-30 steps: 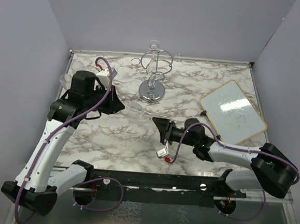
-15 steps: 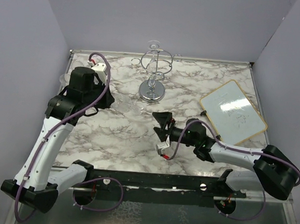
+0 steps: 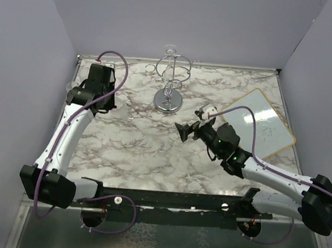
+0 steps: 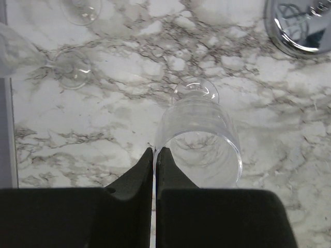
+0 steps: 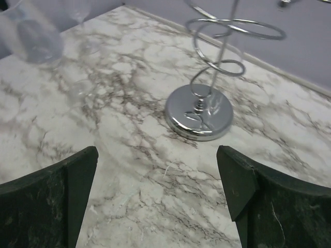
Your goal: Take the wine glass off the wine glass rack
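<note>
The chrome wine glass rack (image 3: 171,78) stands at the back middle of the marble table; its mirrored base (image 5: 199,116) and looped arms (image 5: 235,28) fill the right wrist view. A clear round foot (image 3: 171,48) shows at the rack's top. My left gripper (image 4: 155,151) is shut, pinching the rim of a clear wine glass (image 4: 199,134) that hangs over the table at the back left, away from the rack. In the top view that left gripper (image 3: 105,103) is near the left wall. My right gripper (image 3: 187,128) is open and empty, facing the rack from the front; its fingers (image 5: 77,170) stand wide apart.
Other clear glasses stand by the left wall (image 4: 70,70), also seen in the right wrist view (image 5: 31,33). A white board with a wooden frame (image 3: 258,122) lies at the right. Purple-grey walls close in the table on three sides.
My left arm has drawn back toward the left wall with the glass in its shut jaws. My right arm has swung round to face the rack and its jaws have opened wide.
</note>
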Controlling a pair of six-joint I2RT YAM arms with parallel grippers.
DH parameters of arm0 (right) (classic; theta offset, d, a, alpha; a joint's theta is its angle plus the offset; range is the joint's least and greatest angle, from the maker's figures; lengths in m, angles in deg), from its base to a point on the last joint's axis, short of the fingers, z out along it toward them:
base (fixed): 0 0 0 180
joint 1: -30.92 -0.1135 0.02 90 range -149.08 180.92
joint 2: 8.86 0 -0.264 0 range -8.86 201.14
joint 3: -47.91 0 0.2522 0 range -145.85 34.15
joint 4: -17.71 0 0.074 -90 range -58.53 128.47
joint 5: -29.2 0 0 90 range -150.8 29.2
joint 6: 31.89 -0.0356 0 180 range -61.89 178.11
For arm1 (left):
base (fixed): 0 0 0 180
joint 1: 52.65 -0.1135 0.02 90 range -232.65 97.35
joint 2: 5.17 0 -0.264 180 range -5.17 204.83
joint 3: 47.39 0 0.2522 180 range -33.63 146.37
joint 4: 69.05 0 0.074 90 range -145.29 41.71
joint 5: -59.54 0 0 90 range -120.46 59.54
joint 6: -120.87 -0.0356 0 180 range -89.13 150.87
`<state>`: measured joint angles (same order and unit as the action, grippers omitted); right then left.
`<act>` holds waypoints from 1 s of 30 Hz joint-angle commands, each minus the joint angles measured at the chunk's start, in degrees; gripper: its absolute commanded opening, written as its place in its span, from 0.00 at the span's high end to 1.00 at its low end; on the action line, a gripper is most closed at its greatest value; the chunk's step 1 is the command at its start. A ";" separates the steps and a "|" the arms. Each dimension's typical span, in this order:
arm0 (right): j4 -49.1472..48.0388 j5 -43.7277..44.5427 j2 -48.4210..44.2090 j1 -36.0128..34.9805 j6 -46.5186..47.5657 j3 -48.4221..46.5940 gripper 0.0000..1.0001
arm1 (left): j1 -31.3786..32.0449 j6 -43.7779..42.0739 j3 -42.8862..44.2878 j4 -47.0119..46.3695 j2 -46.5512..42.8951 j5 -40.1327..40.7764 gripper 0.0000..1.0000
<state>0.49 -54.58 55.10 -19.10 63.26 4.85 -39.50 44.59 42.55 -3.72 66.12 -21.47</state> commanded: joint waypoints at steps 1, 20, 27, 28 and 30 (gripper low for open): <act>16.81 18.18 0.90 1.95 -17.01 -8.24 0.00 | -7.50 -2.31 3.45 -4.96 3.77 3.37 1.00; 23.94 -0.81 -2.50 6.16 -16.90 -10.97 0.00 | -12.33 -0.79 23.80 -8.79 30.25 2.82 1.00; 23.51 -0.65 -1.92 6.56 -16.91 -10.68 0.01 | -12.35 -2.45 25.48 -7.87 32.28 6.93 1.00; 23.58 -0.68 -1.72 6.60 -17.03 -10.76 0.00 | -12.36 -2.73 25.65 -7.89 32.44 7.52 1.00; 23.47 -0.81 -1.37 6.60 -17.06 -10.78 0.00 | -12.33 -3.25 26.23 -7.68 33.02 8.34 1.00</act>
<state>24.20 -53.86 52.87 -12.83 46.72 -5.86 -51.52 42.84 65.37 -10.63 98.71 -17.20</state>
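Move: The left hand already pinches the wine glass by its bowl; the free spot for the glass lies about 15 cm ahead, 4 cm left and 24 cm below. The far standing glass is roughly 16 cm ahead and 15 cm left, the near one 6 ahead and 20 left, the rack 12 ahead and 22 right. From the right hand, that spot is about 20 cm ahead, 30 cm left. Left hand carries its glass 15 cm forward, 8 left, towards the standing glasses; open right hand shifts right. ##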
